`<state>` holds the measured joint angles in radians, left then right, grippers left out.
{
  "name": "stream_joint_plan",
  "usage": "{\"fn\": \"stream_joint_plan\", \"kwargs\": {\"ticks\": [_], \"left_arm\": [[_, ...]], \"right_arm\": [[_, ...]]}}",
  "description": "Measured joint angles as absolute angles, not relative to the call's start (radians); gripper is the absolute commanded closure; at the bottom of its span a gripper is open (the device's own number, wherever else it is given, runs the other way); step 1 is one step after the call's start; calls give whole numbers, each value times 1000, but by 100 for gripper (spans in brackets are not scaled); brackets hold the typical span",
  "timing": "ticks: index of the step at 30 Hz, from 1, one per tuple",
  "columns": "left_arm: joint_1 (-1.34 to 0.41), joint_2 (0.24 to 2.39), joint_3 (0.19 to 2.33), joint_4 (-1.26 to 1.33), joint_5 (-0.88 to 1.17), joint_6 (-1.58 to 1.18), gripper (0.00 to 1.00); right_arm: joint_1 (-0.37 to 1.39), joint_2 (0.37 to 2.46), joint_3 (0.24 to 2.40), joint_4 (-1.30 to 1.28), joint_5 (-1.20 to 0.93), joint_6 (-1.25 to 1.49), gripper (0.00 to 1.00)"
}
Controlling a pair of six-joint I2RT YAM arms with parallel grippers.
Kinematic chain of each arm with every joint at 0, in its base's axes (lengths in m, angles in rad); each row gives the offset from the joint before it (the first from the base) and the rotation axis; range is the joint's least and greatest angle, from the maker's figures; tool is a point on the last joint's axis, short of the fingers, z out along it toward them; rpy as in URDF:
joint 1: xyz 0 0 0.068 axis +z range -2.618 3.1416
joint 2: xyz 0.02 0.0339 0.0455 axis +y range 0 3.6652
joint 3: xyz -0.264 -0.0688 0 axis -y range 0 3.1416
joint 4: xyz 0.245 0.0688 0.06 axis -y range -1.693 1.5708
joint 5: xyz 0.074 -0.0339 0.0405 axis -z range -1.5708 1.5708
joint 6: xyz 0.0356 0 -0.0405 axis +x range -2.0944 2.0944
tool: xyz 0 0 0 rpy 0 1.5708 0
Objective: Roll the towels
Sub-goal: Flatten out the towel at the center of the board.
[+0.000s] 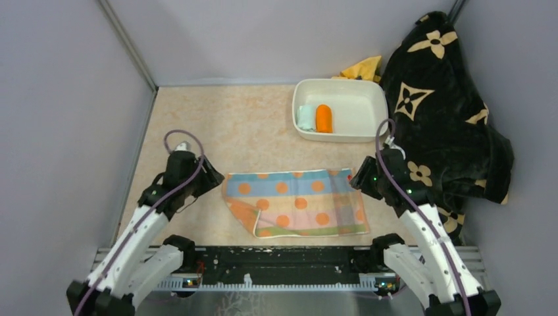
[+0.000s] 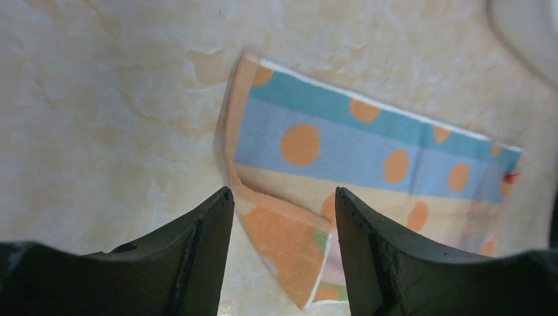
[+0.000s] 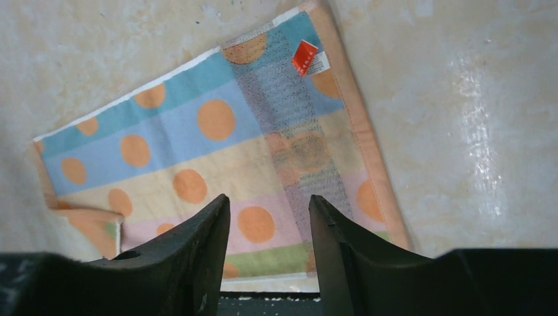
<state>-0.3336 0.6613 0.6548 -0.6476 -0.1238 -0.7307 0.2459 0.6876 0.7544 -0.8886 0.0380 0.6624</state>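
Note:
The striped pastel towel with orange dots (image 1: 296, 203) lies spread flat on the table between my two arms, its near-left corner folded over (image 2: 289, 243). My left gripper (image 1: 214, 176) hovers at its left edge, open and empty (image 2: 283, 194). At the towel's right edge my right gripper (image 1: 358, 179) is open too, holding nothing (image 3: 270, 201). A red tag (image 3: 304, 57) shows at the towel's far right corner. A rolled mint green towel (image 1: 306, 118) and a rolled orange towel (image 1: 324, 118) lie side by side in the white bin (image 1: 368, 131).
A big black blanket with tan flowers (image 1: 441, 112) is heaped along the right wall, close behind my right arm. A yellow cloth (image 1: 363, 68) peeks out behind the bin. Grey walls close in the left, back and right.

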Motion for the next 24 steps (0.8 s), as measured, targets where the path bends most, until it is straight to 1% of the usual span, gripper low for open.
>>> {"fn": "stream_joint_plan", "kwargs": {"ticks": [3, 6, 9, 14, 18, 24], "left_arm": [[-334, 917, 668, -590, -67, -671, 37], [-334, 1098, 693, -575, -22, -620, 36], [-334, 1232, 721, -546, 46, -575, 35], [-334, 1350, 731, -492, 113, -545, 35], [-332, 1448, 745, -456, 116, -532, 34], [-311, 1629, 923, -442, 116, -515, 34]], "right_arm": [[246, 829, 735, -786, 32, 628, 55], [245, 932, 705, -696, 10, 589, 56], [245, 1001, 673, -615, -39, 553, 56], [245, 1129, 634, -481, -109, 518, 56], [245, 1223, 604, -410, -101, 512, 55], [230, 1337, 618, -313, -45, 508, 54]]}}
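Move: The towel's far left corner lies about 7 cm ahead of the left hand, 4 cm to its right and 13 cm below. The far right corner is some 9 cm ahead of the right hand, barely 1 cm to its right, also 13 cm down. The folded flap sits about 5 cm back and 10 cm right of the left hand; the white bin is roughly 28 cm ahead and 5 cm left of the right. Both open hands sink about 13 cm onto the towel's far ends, tipping downward, then drag it forward under their fingertips. ##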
